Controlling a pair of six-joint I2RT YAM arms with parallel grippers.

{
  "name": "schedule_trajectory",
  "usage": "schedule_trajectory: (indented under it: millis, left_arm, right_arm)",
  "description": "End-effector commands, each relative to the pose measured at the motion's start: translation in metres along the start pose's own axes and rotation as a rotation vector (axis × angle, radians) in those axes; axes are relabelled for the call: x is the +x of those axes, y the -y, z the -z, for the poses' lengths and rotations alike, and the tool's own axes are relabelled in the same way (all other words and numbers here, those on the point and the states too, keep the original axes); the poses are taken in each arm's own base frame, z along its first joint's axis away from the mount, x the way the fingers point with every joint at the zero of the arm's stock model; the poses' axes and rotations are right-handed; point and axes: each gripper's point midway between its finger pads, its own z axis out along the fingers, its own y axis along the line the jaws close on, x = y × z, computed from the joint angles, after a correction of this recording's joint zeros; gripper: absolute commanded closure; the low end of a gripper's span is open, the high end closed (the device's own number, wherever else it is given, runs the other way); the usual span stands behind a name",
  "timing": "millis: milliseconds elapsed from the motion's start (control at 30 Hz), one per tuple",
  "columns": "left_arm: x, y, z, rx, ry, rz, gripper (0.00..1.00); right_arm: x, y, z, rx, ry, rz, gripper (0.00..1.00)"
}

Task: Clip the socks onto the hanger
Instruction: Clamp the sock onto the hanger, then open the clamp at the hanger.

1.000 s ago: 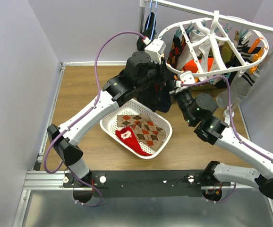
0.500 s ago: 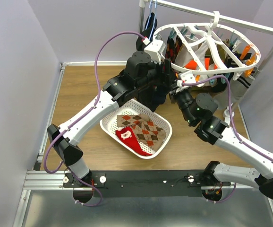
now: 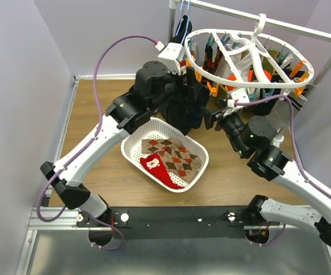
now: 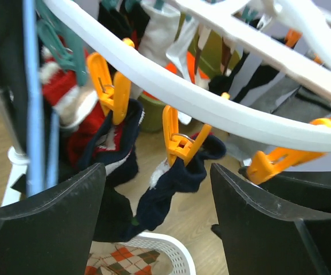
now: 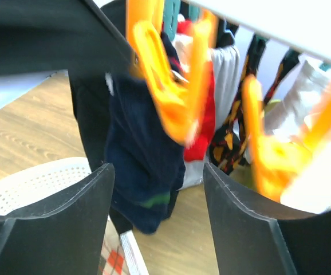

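Note:
The white hanger (image 3: 257, 86) hangs from the rail, several socks dangling from its clips. In the left wrist view its ring (image 4: 211, 103) crosses above an orange clip (image 4: 177, 143) shut on a navy sock (image 4: 165, 189). My left gripper (image 4: 157, 217) is open just short of that sock, touching nothing. From the right wrist the same navy sock (image 5: 142, 160) hangs under a blurred orange clip (image 5: 165, 86), and my right gripper (image 5: 157, 217) is open with the sock hanging between its fingers. From above, the left gripper (image 3: 191, 86) and right gripper (image 3: 208, 119) flank the ring's near-left edge.
A white perforated basket (image 3: 132, 156) below the grippers holds an argyle sock (image 3: 174, 154) and a red sock (image 3: 157, 166). A black garment on a thin blue hanger (image 4: 34, 86) hangs at the left by the rail post. Grey walls close in on both sides.
Both grippers have opened and let go at the clip. The left arm has drawn back to the left. The hanger has swung and levelled, with the navy sock left hanging.

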Motion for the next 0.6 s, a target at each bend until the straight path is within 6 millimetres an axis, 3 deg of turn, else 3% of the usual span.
schedule_trajectory:
  millis: [0, 233, 467, 567]
  left_arm:
    - [-0.023, -0.012, 0.031, -0.052, 0.053, -0.016, 0.18]
    - [-0.041, 0.002, 0.055, 0.027, 0.096, -0.012, 0.18]
    - [-0.044, 0.053, 0.067, 0.222, 0.104, 0.002, 0.18]
    - [-0.039, 0.070, 0.062, 0.259, 0.093, 0.001, 0.18]
  right_arm:
    - [0.012, 0.000, 0.021, -0.031, -0.074, -0.043, 0.27]
    - [0.014, 0.006, 0.035, -0.019, -0.094, -0.084, 0.26]
    - [0.005, 0.007, 0.035, -0.011, -0.065, -0.114, 0.26]
    - [0.003, 0.007, 0.034, -0.012, -0.056, -0.121, 0.26]
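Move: The navy sock just clipped, hanging by its middle orange clip, lies about 5 cm ahead of the left hand and 5 cm to its right, its middle some 6 cm lower. The left orange clip is about 10 cm straight ahead of that hand. From the right hand, the sock is about 8 cm ahead, 3 cm left and 4 cm lower; the right orange clip is some 4 cm ahead, 5 cm to the right, slightly above. Up and back, the already open left hand draws away from the clipped navy sock, rising about 5 cm and backing as much, swinging left at first and then partly right again. The open right hand also withdraws, back and to its right by some 3 cm with a slight dip, its fingers tipping down a little. Neither hand holds anything. ##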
